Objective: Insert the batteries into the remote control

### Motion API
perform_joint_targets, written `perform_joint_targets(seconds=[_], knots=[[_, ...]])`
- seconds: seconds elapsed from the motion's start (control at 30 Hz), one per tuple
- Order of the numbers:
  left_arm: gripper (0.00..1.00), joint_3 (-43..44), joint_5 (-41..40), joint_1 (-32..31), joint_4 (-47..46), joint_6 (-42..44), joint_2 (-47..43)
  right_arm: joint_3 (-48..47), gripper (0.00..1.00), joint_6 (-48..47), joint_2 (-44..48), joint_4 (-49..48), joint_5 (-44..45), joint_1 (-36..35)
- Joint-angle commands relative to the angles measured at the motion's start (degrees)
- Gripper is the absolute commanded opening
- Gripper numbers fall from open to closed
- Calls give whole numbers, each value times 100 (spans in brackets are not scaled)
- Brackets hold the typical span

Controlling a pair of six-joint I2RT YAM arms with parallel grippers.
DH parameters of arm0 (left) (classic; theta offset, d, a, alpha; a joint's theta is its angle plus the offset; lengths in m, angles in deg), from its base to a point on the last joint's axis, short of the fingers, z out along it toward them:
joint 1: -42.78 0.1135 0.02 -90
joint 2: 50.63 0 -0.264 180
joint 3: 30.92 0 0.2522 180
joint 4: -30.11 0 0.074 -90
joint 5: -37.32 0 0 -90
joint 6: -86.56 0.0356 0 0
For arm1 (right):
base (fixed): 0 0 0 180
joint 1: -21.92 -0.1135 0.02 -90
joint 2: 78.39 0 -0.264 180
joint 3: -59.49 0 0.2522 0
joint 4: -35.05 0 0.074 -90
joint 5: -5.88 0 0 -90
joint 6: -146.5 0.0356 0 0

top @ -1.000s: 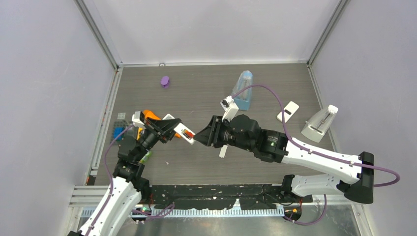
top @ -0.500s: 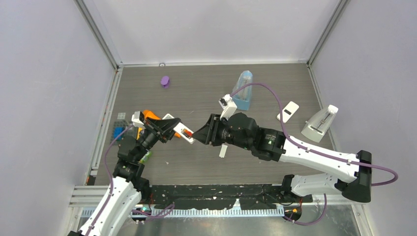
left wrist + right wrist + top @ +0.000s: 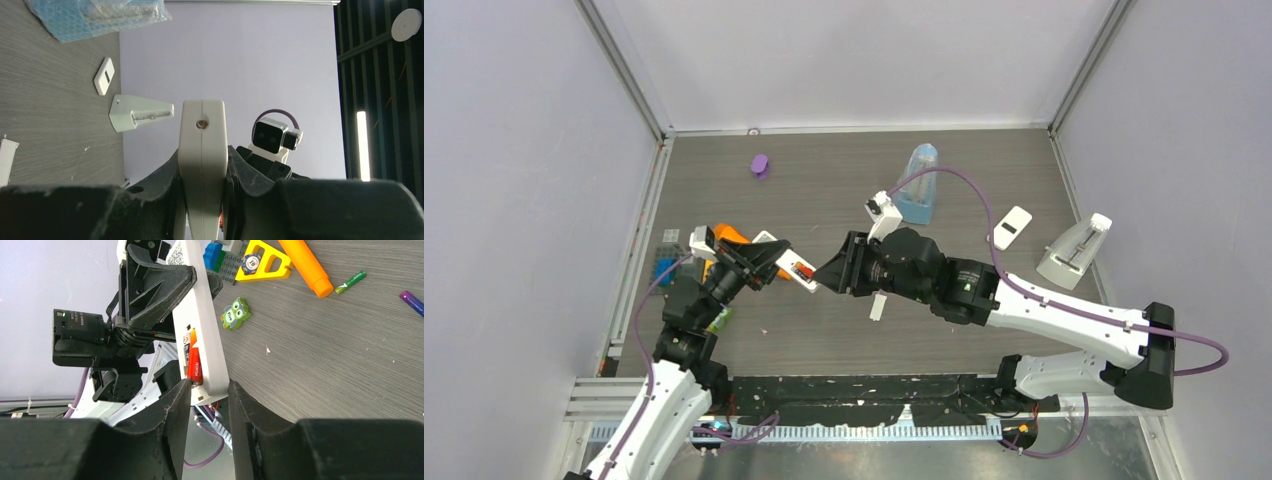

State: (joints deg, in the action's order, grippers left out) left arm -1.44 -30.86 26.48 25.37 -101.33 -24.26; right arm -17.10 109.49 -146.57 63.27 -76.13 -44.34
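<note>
My left gripper (image 3: 772, 262) is shut on the white remote control (image 3: 790, 267) and holds it raised above the table, open compartment up. In the left wrist view the remote control (image 3: 202, 125) stands clamped between the left gripper (image 3: 203, 152) fingers. A red battery (image 3: 194, 365) lies in the compartment, a second cell (image 3: 186, 342) behind it. My right gripper (image 3: 206, 390) closes over the remote's (image 3: 202, 325) free end, one finger against the red battery, the other on the opposite side. Loose green (image 3: 350, 282) and purple (image 3: 412, 301) batteries lie on the table.
Near the left arm lie an orange marker (image 3: 305, 265), a yellow triangle (image 3: 265, 260), toy bricks (image 3: 215, 255) and an owl figure (image 3: 234, 313). A blue bagged item (image 3: 917, 185), a small white slab (image 3: 1010, 227), a white wedge device (image 3: 1074, 252) and a purple lump (image 3: 760, 165) sit farther off.
The right arm has shifted slightly left, bringing its fingers further onto the remote's end. The left arm and remote have stayed still.
</note>
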Motion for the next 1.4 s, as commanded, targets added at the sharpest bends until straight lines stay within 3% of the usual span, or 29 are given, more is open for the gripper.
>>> perform_joint_targets(seconds=[0.0, 0.6, 0.97, 1.37], knots=[[0, 273, 327, -40, -557, 24, -139, -234, 39, 156, -193, -109, 119, 10], [0, 260, 501, -40, -1127, -84, 17, -158, 36, 436, -516, 75, -93, 144], [0, 350, 310, -32, -1184, 992, 10, 224, 53, 605, 50, 330, -77, 349], [0, 577, 408, -32, -1110, 2140, 126, 485, 77, -119, 1120, 403, -63, 459]])
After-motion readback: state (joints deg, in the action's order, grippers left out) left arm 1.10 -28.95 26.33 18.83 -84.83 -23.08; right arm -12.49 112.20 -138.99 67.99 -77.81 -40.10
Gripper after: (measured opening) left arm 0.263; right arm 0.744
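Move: The remote's battery bay with the red battery is just off the right fingertips: about 1 cm ahead and 2 cm left, roughly level. From the left hand, gripping the remote, that battery sits some 4 cm to the right and 3 cm back. Down on the table, about 25 cm below the right hand, the orange flashlight lies 14 cm ahead and 14 cm left of it, and the white battery cover 5 cm ahead and 9 cm right. Work the right fingertips about 2 cm down along the remote's battery bay, fingers pinching slightly, then spread them wide and back off some 4 cm to the right, rising at the last. Keep the left grip on the remote nearly still until the right hand leaves, then raise it about 3 cm, tilting its fingers upward with a slight roll, some 20 degrees in all. ##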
